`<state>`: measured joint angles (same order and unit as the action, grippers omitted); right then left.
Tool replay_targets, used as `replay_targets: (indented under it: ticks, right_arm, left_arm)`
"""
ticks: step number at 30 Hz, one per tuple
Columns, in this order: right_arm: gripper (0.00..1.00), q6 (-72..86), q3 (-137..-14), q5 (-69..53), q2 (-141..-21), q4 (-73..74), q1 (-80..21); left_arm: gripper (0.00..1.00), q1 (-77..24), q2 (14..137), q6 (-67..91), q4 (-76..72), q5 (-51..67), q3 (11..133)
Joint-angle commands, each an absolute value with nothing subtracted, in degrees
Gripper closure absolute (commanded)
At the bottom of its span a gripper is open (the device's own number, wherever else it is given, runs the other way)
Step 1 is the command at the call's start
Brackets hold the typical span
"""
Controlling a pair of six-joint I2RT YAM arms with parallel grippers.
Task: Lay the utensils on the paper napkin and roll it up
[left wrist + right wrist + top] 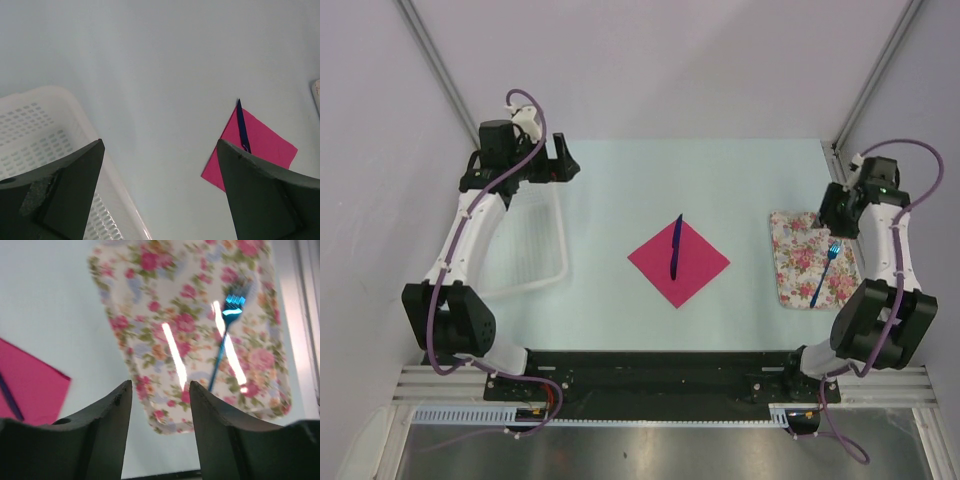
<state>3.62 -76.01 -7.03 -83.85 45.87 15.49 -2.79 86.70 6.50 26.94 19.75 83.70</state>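
Observation:
The pink paper napkin (679, 262) lies as a diamond at the table's middle, with one dark blue utensil (675, 246) lying across it. The left wrist view shows the same napkin (260, 142) and utensil (242, 125). A blue fork (825, 272) rests on the floral tray (810, 260); in the right wrist view the fork (223, 340) lies just beyond my fingers. My right gripper (160, 387) hangs open above the tray's far edge, holding nothing. My left gripper (160, 145) stands wide open and empty, high over the table beside the basket.
A white perforated basket (525, 245) stands at the left, under my left arm; its rim (75, 107) shows in the left wrist view. The floral tray (150, 305) sits near the right edge. Metal frame posts rise at the back corners.

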Motion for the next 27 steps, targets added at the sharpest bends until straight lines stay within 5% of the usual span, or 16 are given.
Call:
replay_targets:
  ticks: [1, 20, 27]
  right_arm:
    - [0.48, -2.0, -73.5, -9.4, -86.6, 50.9, 22.9]
    - [0.67, -7.6, -70.3, -1.0, -105.6, 40.9, 25.8]
    - [0.82, -7.9, -68.4, -1.1, -107.7, 37.1, 25.7]
  left_arm:
    - [0.0, -3.3, 86.4, 5.4, 23.7, 20.7, 85.3]
    - [0.0, -3.3, 88.5, 8.3, 23.7, 20.6, 82.0]
    - [0.0, -3.3, 88.1, 7.7, 24.5, 19.0, 81.3]
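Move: The blue fork lies on the floral tray about 17 cm below the right hand, its middle some 6 cm back and 7 cm to the right, tines pointing forward. The tray's middle is roughly 2 cm back and 5 cm right of that hand, at much the same depth. The knife already laid on the napkin is some 33 cm to the hand's left and 1 cm ahead. From the left hand the fork is about 70 cm right, 14 cm back and 26 cm down. The right fingers come down astride the fork's handle just behind its head, narrowing from over half open to a small gap; whether they grip yet can't be seen. The hand sinks about 16 cm, shifting some 7 cm right and 4 cm back early on, and its fingers swing about 25 degrees towards straight down. The left hand, empty and wide open, sinks about 3 cm. ##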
